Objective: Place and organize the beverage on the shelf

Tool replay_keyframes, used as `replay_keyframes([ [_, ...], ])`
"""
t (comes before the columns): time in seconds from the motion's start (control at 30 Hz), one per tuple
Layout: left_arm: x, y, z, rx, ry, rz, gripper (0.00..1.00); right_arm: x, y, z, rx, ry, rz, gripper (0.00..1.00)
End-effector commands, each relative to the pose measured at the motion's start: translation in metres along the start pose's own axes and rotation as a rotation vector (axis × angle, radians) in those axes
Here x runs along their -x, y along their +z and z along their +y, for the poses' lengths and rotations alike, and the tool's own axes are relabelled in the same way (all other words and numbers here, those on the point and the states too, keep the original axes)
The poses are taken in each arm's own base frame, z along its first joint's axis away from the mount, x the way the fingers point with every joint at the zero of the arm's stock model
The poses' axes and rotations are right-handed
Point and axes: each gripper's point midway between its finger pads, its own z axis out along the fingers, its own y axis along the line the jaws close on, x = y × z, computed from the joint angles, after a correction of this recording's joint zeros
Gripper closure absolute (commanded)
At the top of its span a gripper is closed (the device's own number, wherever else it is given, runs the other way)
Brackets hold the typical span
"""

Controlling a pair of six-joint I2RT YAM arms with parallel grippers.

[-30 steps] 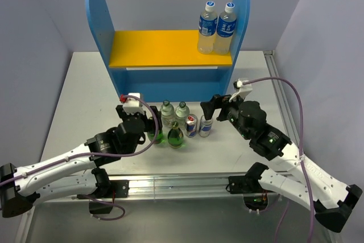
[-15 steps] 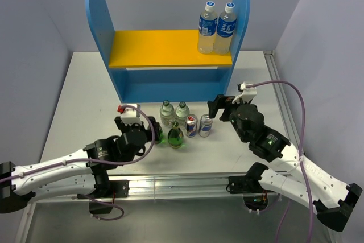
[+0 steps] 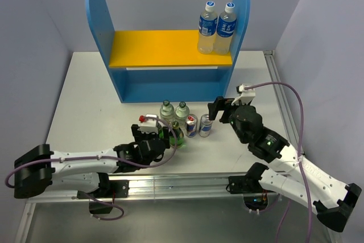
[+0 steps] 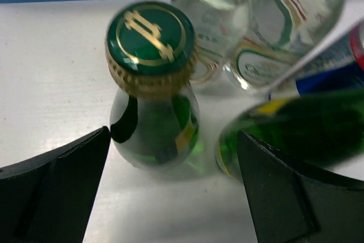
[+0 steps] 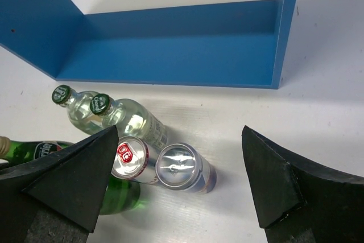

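Observation:
Six small drinks stand in a cluster in front of the blue shelf (image 3: 170, 83). Two dark green bottles (image 3: 177, 138) are nearest, two short clear bottles (image 3: 182, 111) behind them, two slim cans (image 3: 206, 124) to the right. My left gripper (image 3: 164, 136) is open and low, its jaws either side of one green bottle (image 4: 156, 129) with a green-gold cap; the other green bottle (image 4: 296, 135) is by the right finger. My right gripper (image 3: 214, 110) is open and hovers above the cans (image 5: 182, 166). The shelf also shows in the right wrist view (image 5: 170, 44).
Two taller clear bottles with blue labels (image 3: 217, 27) stand at the right end of the yellow-orange upper board (image 3: 159, 48). The shelf's lower level (image 5: 182, 64) holds nothing. The table's right rail (image 3: 278, 89) runs near the right arm.
My left arm has swung right and dropped low, bringing its open jaws around a green bottle. My right gripper has shifted slightly right.

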Motion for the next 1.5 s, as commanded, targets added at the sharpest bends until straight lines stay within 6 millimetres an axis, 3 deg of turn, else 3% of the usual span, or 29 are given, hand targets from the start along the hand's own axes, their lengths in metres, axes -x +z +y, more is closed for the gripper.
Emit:
replay_keyframes([
  [0.0, 0.023, 0.017, -0.013, -0.020, -0.082, -0.076, 0.01, 0.010, -0.004, 0.001, 0.008, 0.022, -0.037, 0.04],
  [0.2, 0.028, 0.037, -0.004, 0.016, -0.084, -0.084, 0.01, 0.005, -0.002, 0.001, 0.008, 0.017, -0.032, 0.04],
  [0.57, -0.025, 0.048, 0.006, 0.028, -0.116, 0.007, 0.04, -0.004, 0.004, 0.000, -0.001, 0.006, -0.014, 0.05],
  [0.93, -0.023, 0.067, 0.015, 0.126, -0.109, -0.071, 0.16, -0.009, 0.005, -0.001, -0.003, 0.002, -0.007, 0.05],
  [1.03, -0.019, 0.072, 0.016, 0.136, -0.114, -0.085, 0.27, -0.010, 0.005, -0.001, -0.003, 0.001, -0.007, 0.05],
  [1.1, -0.019, 0.074, 0.016, 0.135, -0.109, -0.084, 0.48, -0.010, 0.006, -0.001, 0.001, -0.002, -0.007, 0.05],
  [1.13, -0.017, 0.075, 0.016, 0.138, -0.109, -0.085, 0.66, -0.010, 0.006, -0.001, -0.001, 0.000, -0.008, 0.05],
  [1.17, -0.016, 0.074, 0.015, 0.140, -0.110, -0.084, 0.99, -0.011, 0.007, -0.001, -0.003, -0.002, -0.006, 0.05],
  [1.3, -0.001, 0.065, 0.017, 0.186, -0.071, -0.074, 1.00, -0.011, 0.007, -0.002, -0.005, -0.004, -0.006, 0.05],
  [1.37, 0.017, 0.053, 0.016, 0.217, -0.057, -0.098, 1.00, -0.010, 0.006, -0.002, -0.006, 0.000, -0.010, 0.05],
  [1.4, 0.037, 0.049, 0.006, 0.218, -0.094, -0.120, 1.00, -0.010, 0.005, -0.003, -0.007, 0.001, -0.013, 0.05],
  [1.47, 0.051, 0.032, 0.011, 0.237, -0.045, -0.105, 1.00, -0.009, 0.005, -0.003, -0.005, 0.004, -0.017, 0.05],
])
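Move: The green bottle I want stands about 6 cm ahead of my left hand and a centimetre left, its middle some 5 cm lower. The other green bottle is roughly 8 cm to my right and 4 cm ahead. Beyond them stand two clear bottles, some 15 cm ahead, 5 and 11 cm to the right. From my right hand the wanted bottle lies about 27 cm left, roughly level, some 18 cm below. I push my open left hand forward about 4 cm towards the near-left green bottle, sink some 5 cm beside it, then ease forward again while turning about 10 degrees counter-clockwise and closing my fingers round the bottle. Once they stop on it I draw up and slightly back, a centimetre or so each way. My right hand, still open, sinks about 2 cm. ##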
